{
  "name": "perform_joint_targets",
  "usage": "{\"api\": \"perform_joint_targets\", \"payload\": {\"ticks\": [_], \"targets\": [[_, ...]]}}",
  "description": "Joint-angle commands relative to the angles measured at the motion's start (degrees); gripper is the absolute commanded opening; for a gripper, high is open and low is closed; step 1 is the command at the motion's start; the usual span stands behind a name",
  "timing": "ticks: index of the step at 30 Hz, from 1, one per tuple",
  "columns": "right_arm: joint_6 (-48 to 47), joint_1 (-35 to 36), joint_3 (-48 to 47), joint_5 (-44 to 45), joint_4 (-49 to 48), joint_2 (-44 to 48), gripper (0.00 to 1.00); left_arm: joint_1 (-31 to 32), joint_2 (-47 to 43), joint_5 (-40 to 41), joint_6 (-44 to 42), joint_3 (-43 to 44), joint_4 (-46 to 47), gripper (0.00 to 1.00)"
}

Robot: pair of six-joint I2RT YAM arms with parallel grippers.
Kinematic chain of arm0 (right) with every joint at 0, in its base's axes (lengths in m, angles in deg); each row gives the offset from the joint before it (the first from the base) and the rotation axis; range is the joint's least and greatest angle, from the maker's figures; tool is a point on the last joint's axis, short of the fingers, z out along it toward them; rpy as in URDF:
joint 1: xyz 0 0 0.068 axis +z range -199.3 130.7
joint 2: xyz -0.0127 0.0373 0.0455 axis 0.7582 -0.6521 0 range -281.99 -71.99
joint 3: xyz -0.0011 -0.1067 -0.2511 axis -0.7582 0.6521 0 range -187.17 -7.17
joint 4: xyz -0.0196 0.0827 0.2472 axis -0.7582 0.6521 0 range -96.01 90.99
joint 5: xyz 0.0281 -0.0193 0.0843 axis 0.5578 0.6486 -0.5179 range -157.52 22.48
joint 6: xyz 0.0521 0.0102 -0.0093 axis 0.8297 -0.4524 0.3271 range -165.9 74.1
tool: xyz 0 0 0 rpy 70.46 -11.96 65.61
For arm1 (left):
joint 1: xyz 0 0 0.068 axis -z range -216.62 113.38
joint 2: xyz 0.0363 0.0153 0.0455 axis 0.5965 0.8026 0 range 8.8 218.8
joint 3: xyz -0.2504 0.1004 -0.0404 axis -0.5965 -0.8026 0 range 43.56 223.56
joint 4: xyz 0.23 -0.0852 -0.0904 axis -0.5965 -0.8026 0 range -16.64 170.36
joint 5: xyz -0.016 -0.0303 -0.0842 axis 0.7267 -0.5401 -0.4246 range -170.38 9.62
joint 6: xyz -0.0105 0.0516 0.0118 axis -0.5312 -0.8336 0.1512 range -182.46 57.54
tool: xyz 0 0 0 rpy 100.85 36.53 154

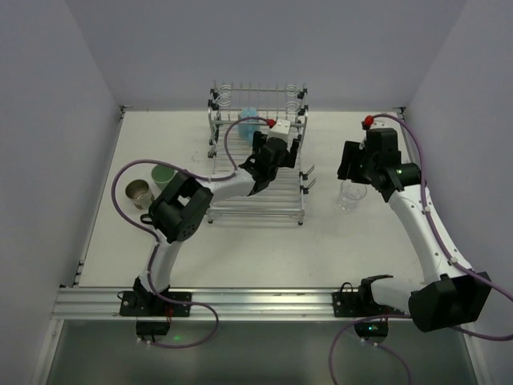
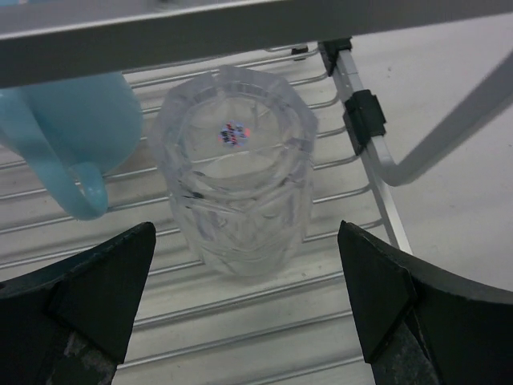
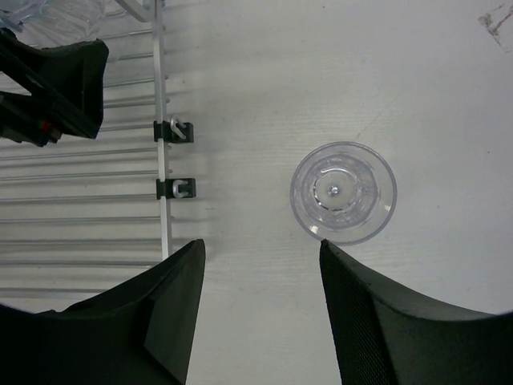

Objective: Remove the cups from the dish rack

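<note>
The chrome dish rack stands mid-table. On its slats a clear tumbler rests upside down, with a light blue cup to its left. My left gripper is open over the rack, its fingertips on either side of the tumbler's near end without touching it. A second clear tumbler stands upright on the table right of the rack. Above and just short of it, my right gripper is open and holds nothing. A pale green cup and a metallic cup sit on the table at left.
The rack's raised back rail with coil holders stands behind the blue cup. Two clips stick out from the rack's right edge. White walls close in the table on three sides.
</note>
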Motion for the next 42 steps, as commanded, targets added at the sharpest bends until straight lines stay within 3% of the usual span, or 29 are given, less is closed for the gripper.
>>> {"api": "perform_joint_targets", "payload": {"ticks": [1, 19, 33, 42], "targets": [[-1.31, -0.09, 0.2, -1.11, -2.36, 1.75, 0.62, -2.37, 1.19, -0.27, 3.53, 2.14, 2.63, 1.0], [-1.48, -0.09, 1.08, -1.9, -3.24, 1.75, 0.62, -3.6, 3.3, -2.56, 3.0, 4.07, 6.14, 1.0], [-1.75, -0.09, 1.17, -2.87, -3.42, 1.58, 0.62, -4.48, 7.6, -3.0, 4.32, 11.53, 1.4, 0.96], [-2.01, -0.09, 1.17, -3.31, -3.59, 1.58, 0.62, -4.66, 7.7, -1.86, 5.64, 11.01, 0.52, 0.76]]}}
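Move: The upside-down clear cup still in the rack stands about 7 cm ahead of the open left hand, 1 cm to its right and 2 cm lower. The blue cup is some 8 cm to the left of that clear cup and 4 cm farther out; the rack's side rail runs about 6 cm to its right. From the right hand the same clear cup lies roughly 23 cm ahead, 19 cm left and 13 cm below. The left hand eases about 5 cm forward beneath the upper rail, fingers starting to close around the clear cup. ##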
